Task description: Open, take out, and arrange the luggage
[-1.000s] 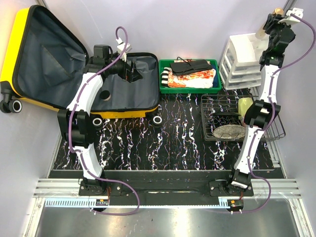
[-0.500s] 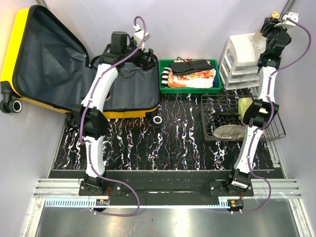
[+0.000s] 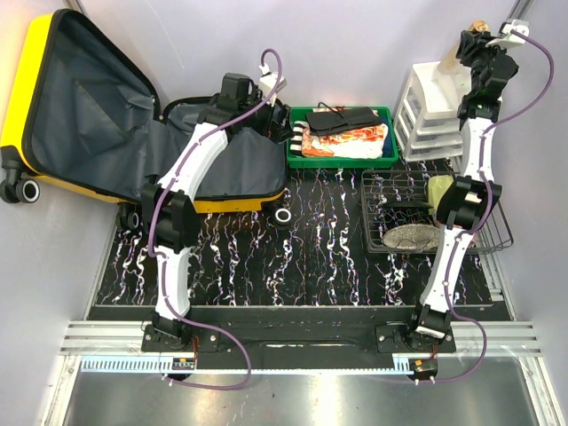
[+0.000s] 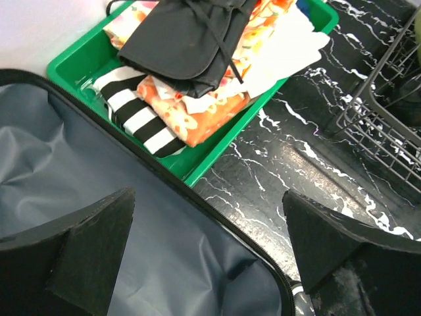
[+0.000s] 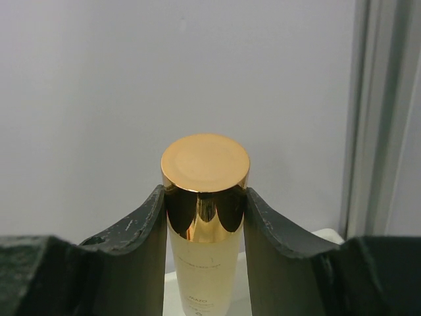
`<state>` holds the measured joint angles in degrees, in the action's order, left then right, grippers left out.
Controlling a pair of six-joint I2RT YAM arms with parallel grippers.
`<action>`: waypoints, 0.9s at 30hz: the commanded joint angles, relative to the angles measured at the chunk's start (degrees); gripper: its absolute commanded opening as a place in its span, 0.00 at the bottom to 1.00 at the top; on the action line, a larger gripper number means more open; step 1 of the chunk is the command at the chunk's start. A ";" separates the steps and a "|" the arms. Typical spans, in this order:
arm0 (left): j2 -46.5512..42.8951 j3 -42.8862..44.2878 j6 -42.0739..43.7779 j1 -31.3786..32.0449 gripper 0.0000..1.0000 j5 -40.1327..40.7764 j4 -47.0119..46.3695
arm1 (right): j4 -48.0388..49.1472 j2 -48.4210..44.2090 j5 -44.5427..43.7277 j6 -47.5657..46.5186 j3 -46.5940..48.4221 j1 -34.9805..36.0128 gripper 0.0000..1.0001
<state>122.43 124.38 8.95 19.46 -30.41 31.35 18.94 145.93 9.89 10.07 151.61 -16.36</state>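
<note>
The luggage (image 3: 27,80), a yellow hard-shell suitcase, lies open at the back left. Its lid leans up against the wall and its grey lining (image 4: 79,171) is bare. My left gripper (image 3: 280,114) hangs open over the suitcase's right rim, next to the green tray; in the left wrist view the left gripper (image 4: 207,224) has nothing between its fingers. My right gripper (image 3: 476,46) is raised high at the back right, shut on a cream bottle (image 5: 205,171) with a gold cap, held upright above the white drawers.
A green tray (image 3: 292,142) holds folded clothes (image 4: 197,112) and a black pouch (image 4: 184,39). White drawers (image 3: 435,111) stand at the back right. In front of them a wire basket (image 3: 382,191) holds a pale green thing and a grey round one.
My left arm has swung right, from over the suitcase's inside to its right rim by the green tray. The right gripper has drifted slightly left with the bottle.
</note>
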 commanded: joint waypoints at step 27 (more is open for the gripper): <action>-7.21 -4.49 0.28 -0.66 0.99 3.52 -3.93 | 9.98 -10.49 4.08 -3.65 -14.15 3.53 0.17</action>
<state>118.43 119.81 8.99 19.03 -28.12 29.89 22.63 141.40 14.24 6.90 137.14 -13.04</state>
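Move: The right hand already grips the gold-capped bottle by its cap end, above the white drawer tower. The place for the bottle's base, the left part of the tower's top tray, is about 5 cm left, 1 cm ahead and 20 cm below; the tower's middle is some 2 cm right and 1 cm back. The green box of clothes lies roughly 29 cm left, 14 cm back, 37 cm below. From the left hand the tray spot is about 45 cm right, 19 cm ahead and 4 cm lower. Keeping its grip on the gold-capped bottle, the right hand first travels about 5 cm to the left over the drawer tower's top tray, rising barely a centimetre and swinging its fingers slightly counter-clockwise. It then stops going sideways and sinks some 6 cm towards the left part of the tray, easing a little forward as the fingers tip down by under 10 degrees, and comes to a stop with the bottle still pinched. ##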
